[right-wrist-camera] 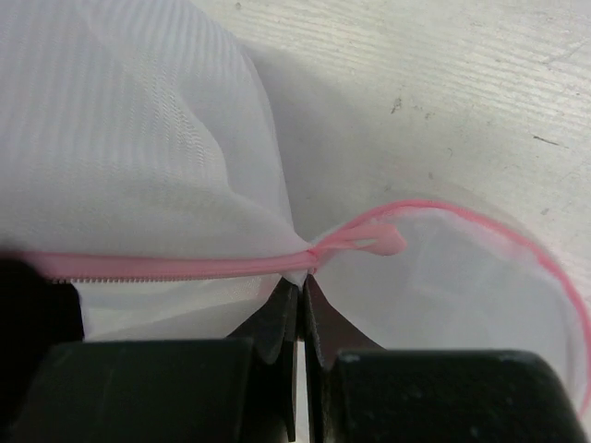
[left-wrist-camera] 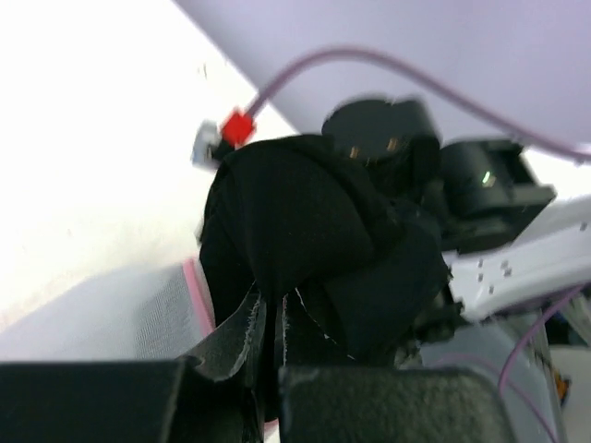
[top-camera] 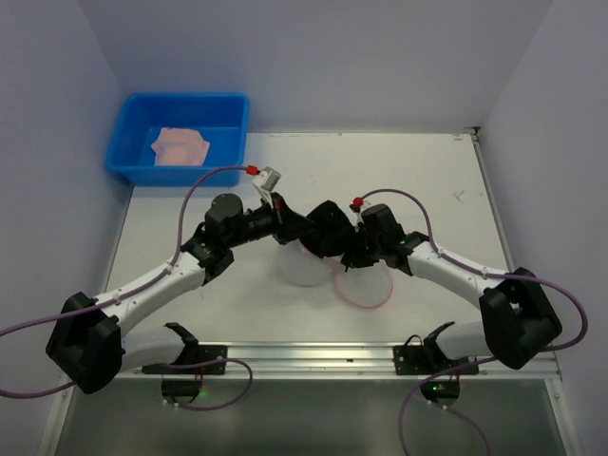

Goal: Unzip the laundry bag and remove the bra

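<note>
The black bra (top-camera: 325,228) hangs bunched above the table's middle, and my left gripper (top-camera: 291,224) is shut on it. In the left wrist view the dark fabric (left-wrist-camera: 305,231) fills the centre, pinched between the jaws of the left gripper (left-wrist-camera: 268,374). The laundry bag (top-camera: 312,267), white mesh with a pink zipper rim (top-camera: 365,290), lies just below the bra. My right gripper (top-camera: 350,253) is shut on the bag. The right wrist view shows that gripper (right-wrist-camera: 302,277) clamping the mesh at the pink zipper edge (right-wrist-camera: 185,268), with the laundry bag (right-wrist-camera: 138,148) bulging to the left.
A blue tub (top-camera: 128,142) holding a pink cloth (top-camera: 180,147) sits at the back left corner. The right arm's wrist (left-wrist-camera: 480,185) is just to the right of the bra. Purple cables (top-camera: 204,180) loop over both arms. Walls close in the table on the left, back and right.
</note>
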`<action>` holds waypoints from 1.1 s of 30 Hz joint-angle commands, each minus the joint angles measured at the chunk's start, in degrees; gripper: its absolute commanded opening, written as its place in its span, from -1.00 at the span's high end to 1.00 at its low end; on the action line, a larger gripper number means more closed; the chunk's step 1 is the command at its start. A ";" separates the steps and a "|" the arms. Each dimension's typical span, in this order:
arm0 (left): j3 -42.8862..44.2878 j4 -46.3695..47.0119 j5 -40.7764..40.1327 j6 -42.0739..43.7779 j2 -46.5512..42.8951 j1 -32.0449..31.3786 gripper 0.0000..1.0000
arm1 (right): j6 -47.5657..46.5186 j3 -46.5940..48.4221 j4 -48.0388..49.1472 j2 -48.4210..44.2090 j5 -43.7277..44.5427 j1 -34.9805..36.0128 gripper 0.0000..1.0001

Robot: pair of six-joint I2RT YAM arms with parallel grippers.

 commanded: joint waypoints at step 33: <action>58.04 -29.43 -41.46 15.59 48.39 33.52 1.00 | -1.92 2.47 -0.52 2.79 -4.67 -0.17 1.00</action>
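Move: The blue bin, where the held black bra is headed, has its middle about 36 cm ahead of the left hand, 37 cm to its left and 18 cm below. The pink cloth lies inside it, roughly 35 cm ahead, 37 cm left and 22 cm down. The laundry bag's body is about 20 cm beneath, 1 cm ahead and 2 cm right. From the right hand, the bin is some 35 cm ahead and 48 cm left, about level. Forward and left in one fast arc, about 35 cm out and 30 cm across, the left hand carries the pinched bra from above the laundry bag to the blue bin, rising some 15 cm before dipping back near its starting height. Its wrist swings about 70 degrees counter-clockwise and its fingers stay shut. The right hand stays almost still, keeping its pinch on the bag. ##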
